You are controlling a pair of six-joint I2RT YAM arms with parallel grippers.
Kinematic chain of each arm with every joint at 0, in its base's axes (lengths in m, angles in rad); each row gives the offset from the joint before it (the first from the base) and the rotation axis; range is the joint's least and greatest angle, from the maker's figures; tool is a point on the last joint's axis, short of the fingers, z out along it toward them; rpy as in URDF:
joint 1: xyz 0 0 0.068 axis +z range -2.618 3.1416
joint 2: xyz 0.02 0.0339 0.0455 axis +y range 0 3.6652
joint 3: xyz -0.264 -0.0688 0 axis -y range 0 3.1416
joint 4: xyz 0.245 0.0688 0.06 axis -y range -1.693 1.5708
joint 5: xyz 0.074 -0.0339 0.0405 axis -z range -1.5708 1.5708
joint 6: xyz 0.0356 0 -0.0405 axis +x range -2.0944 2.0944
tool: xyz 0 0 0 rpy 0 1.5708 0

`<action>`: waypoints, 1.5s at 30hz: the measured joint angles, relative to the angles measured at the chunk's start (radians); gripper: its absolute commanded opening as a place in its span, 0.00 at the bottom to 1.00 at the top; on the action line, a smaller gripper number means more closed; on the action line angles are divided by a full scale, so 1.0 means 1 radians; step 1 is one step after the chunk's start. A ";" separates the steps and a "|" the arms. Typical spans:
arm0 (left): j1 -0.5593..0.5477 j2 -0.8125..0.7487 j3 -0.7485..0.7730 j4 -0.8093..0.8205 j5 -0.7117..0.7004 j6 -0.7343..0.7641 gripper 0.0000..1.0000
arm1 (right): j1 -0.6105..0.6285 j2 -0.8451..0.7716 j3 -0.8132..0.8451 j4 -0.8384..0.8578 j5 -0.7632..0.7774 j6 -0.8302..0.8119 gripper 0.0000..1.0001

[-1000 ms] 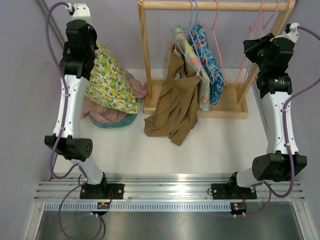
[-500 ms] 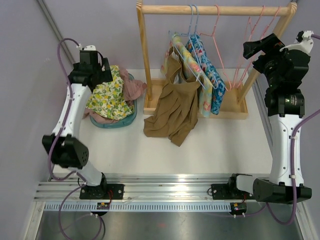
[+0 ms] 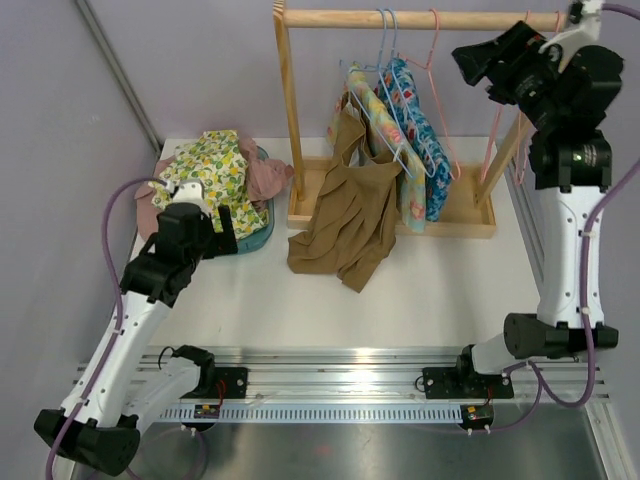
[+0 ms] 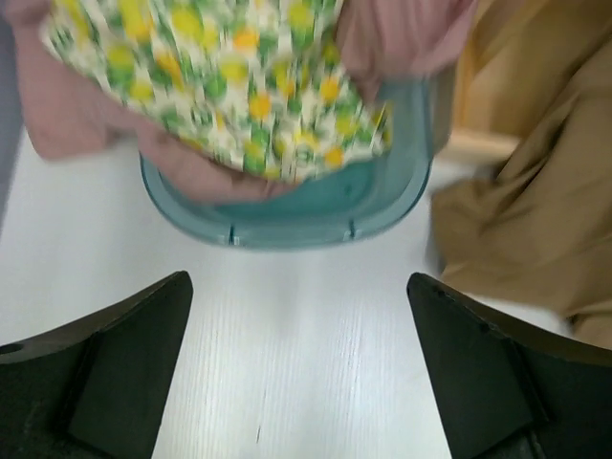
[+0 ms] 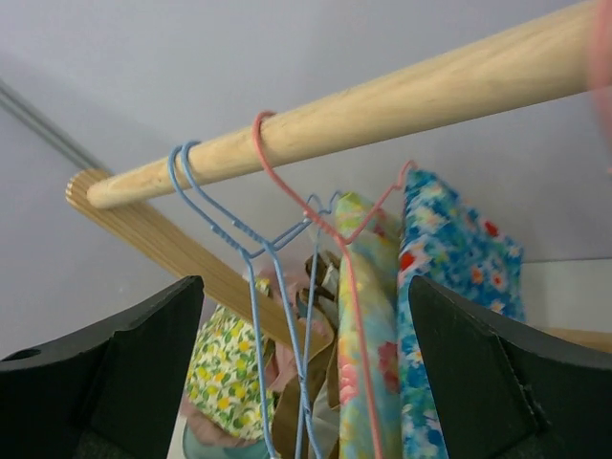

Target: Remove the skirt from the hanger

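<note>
A lemon-print skirt [image 3: 213, 170] lies off any hanger on a heap of pink clothes in the teal basket [image 3: 256, 232] at the back left; it also shows in the left wrist view [image 4: 239, 86]. My left gripper [image 3: 222, 240] is open and empty, low over the table just in front of the basket [image 4: 316, 218]. My right gripper [image 3: 466, 57] is open and empty, high by the wooden rail [image 5: 402, 96], facing the blue hangers [image 5: 244, 251] and a pink hanger [image 5: 337, 234]. A green floral garment [image 5: 368, 316] and a blue floral one [image 5: 459, 287] hang there.
A brown garment [image 3: 345, 215] hangs from the rack [image 3: 290, 120] and spills onto the table; its edge shows in the left wrist view [image 4: 535, 191]. Empty pink hangers [image 3: 497, 125] hang at the rail's right end. The rack's wooden base tray [image 3: 460, 222] is at the back.
The left arm lowered the lemon-print skirt onto the basket, let it go and drew back toward the near side. The right arm rose and swung left toward the rail.
</note>
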 measured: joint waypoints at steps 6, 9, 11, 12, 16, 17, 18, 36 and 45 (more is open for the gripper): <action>-0.011 -0.080 -0.188 -0.067 -0.014 -0.052 0.99 | 0.137 0.161 0.072 -0.087 -0.008 -0.045 0.93; -0.011 -0.111 -0.187 -0.056 -0.034 -0.058 0.99 | 0.152 0.169 0.013 -0.101 0.005 -0.051 0.91; -0.011 -0.117 -0.187 -0.047 -0.039 -0.059 0.99 | 0.152 0.168 -0.024 -0.098 0.018 -0.051 0.88; -0.011 -0.117 -0.187 -0.041 -0.039 -0.058 0.99 | 0.152 0.168 -0.036 -0.098 0.026 -0.051 0.87; -0.013 -0.102 -0.187 -0.031 -0.039 -0.058 0.99 | 0.153 0.168 -0.081 -0.097 0.051 -0.052 0.77; -0.014 -0.096 -0.187 -0.031 -0.039 -0.058 0.99 | 0.153 0.168 -0.090 -0.091 0.055 -0.053 0.64; -0.014 -0.094 -0.187 -0.031 -0.038 -0.058 0.99 | 0.153 0.169 -0.094 -0.088 0.058 -0.055 0.55; -0.037 -0.074 -0.177 -0.026 -0.037 -0.054 0.99 | 0.167 0.243 0.107 -0.159 0.085 -0.069 0.00; -0.408 0.229 0.363 -0.076 -0.160 -0.022 0.99 | 0.167 0.118 0.129 -0.233 0.114 -0.095 0.00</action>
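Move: The pink hanger that carries the blue floral skirt hangs on the rod. The side wire to be gripped is about 7 cm ahead, 6 cm left and 12 cm below the right hand; the blue skirt's middle is some 9 cm ahead, 9 cm left and 22 cm down. The pastel floral skirt hangs some 5 cm left of the blue one; empty pink hangers stand about 7 cm ahead, 6 cm right. From the left hand that hanger wire is roughly 18 cm ahead, 41 cm right and 18 cm higher. Sink the open right gripper about 13 cm while reaching forward and left to the pink hanger, tipping its fingers down some 15 degrees; pinch the side wire, then raise it and draw back towards the base, keeping the grip. Let the open left gripper dip and hover by the bin, then swing right and up, turning clockwise, towards the rack. ##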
